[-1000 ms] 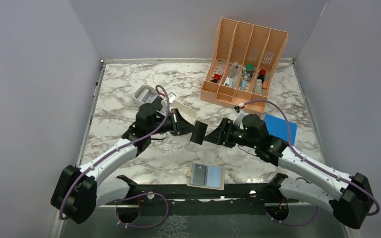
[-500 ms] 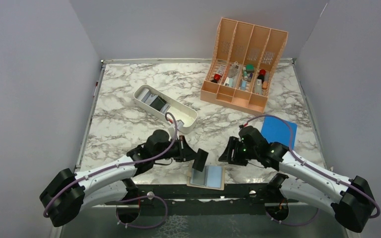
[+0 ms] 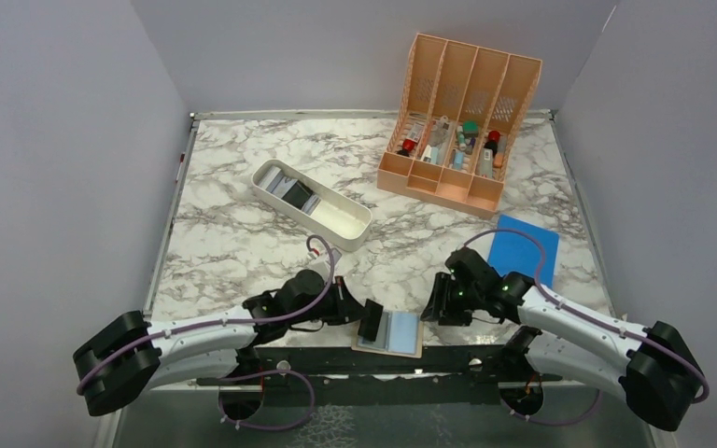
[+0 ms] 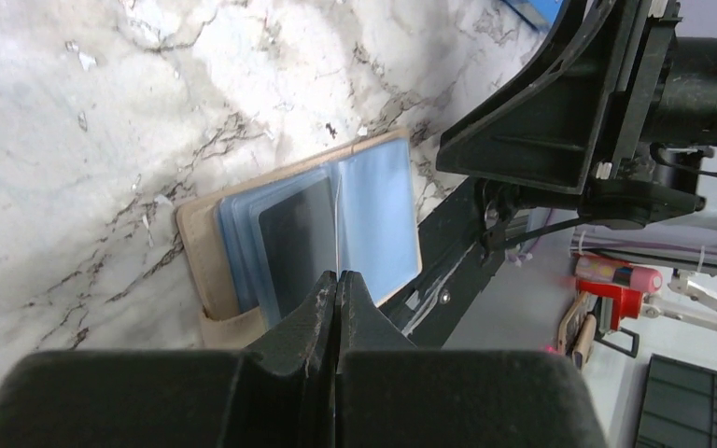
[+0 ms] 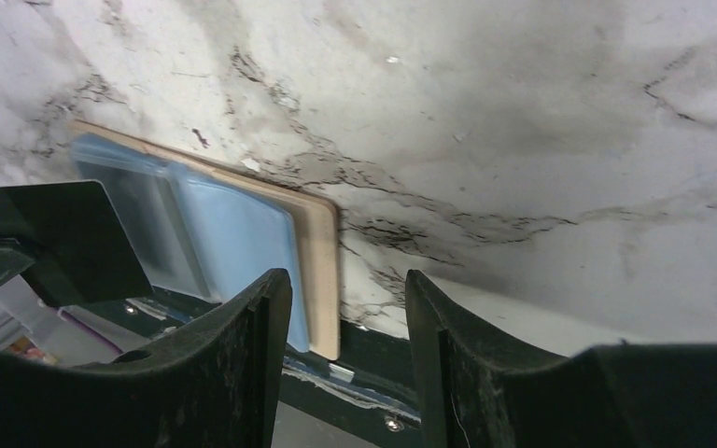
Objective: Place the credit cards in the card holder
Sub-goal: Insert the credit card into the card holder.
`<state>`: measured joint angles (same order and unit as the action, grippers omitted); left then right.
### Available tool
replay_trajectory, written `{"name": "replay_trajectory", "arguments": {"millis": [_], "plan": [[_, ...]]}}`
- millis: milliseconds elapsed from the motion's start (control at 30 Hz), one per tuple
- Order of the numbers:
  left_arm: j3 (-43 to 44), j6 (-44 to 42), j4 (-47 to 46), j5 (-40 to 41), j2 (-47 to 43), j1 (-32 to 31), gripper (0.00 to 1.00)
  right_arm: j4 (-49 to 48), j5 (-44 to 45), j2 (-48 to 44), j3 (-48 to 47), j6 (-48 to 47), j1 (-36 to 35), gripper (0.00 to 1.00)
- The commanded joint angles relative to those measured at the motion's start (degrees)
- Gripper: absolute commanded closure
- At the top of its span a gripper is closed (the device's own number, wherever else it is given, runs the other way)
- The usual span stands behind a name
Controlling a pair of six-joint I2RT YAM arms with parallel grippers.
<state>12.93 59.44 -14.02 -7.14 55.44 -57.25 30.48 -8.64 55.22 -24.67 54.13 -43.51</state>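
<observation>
The card holder (image 3: pixel 403 331) lies open at the table's near edge, tan outside and blue-grey inside (image 4: pixel 373 205). A dark card (image 4: pixel 294 233) sits in its left pocket. My left gripper (image 3: pixel 359 315) is shut on a black credit card (image 3: pixel 371 320), held on edge just above the holder's left half. In the left wrist view the card shows only as a thin line (image 4: pixel 338 210) rising from the closed gripper (image 4: pixel 338 276). My right gripper (image 3: pixel 432 303) is open at the holder's right side, and the tan right edge (image 5: pixel 322 271) lies between its fingers (image 5: pixel 348 280) with nothing gripped.
A long white tray (image 3: pixel 336 217) with more cards (image 3: pixel 294 191) stands mid-left. The peach slotted organizer (image 3: pixel 457 112) stands at the back right, and a flat bright-blue rectangle (image 3: pixel 523 247) lies behind the right arm. The black table rail (image 3: pixel 448 359) runs just below the holder.
Both arms have come from mid-table to the near edge. The left one carried the black card down over the holder. The right gripper's jaws have narrowed somewhat.
</observation>
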Motion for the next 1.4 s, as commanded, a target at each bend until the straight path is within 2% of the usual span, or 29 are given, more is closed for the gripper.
{"name": "replay_trajectory", "arguments": {"millis": [0,200,533,967,1367], "plan": [[-2.1,3.4,-5.0,4.7,0.2,-2.4,1.0,-0.1,1.3,-1.2,1.8,0.0,-0.1,0.48],[-3.1,4.9,-7.5,6.8,4.0,-4.6,1.0,-1.9,-1.4,-1.1,3.4,-0.6,-0.1,0.48],[-1.8,4.5,-10.8,10.7,9.5,-7.7,1.0,-8.7,-7.4,-2.2,7.4,2.4,-0.6,0.54],[2.1,4.7,-14.1,15.3,19.5,-13.1,1.0,-12.1,-8.9,-1.0,9.7,2.8,-0.8,0.59],[2.2,7.5,-15.0,17.6,22.3,-14.3,1.0,-10.4,-5.9,-0.2,9.7,2.3,-0.8,0.7]]}}
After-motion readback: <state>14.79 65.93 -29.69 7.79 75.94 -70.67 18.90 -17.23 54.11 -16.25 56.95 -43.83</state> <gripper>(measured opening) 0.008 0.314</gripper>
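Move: The open card holder has its middle about 6 cm to the left hand's right, 4 cm back and some 6 cm below it. The left hand already pinches the dark card. The white tray lies roughly 26 cm ahead of that hand and 11 cm to its left. From the right hand, the holder's middle is about 9 cm left, 3 cm back and 3 cm lower, with the blue board some 22 cm right and 15 cm ahead. The dark card, still pinched in the left fingers, is lowered nearly 4 cm with a slight draw back, then carried about 4 cm right across the holder's fold, its leading edge coming to the pale blue page. The right hand shifts back and left to that page's outer edge, sinks slightly, rolls about 10 degrees and partly closes its fingers around the edge. ##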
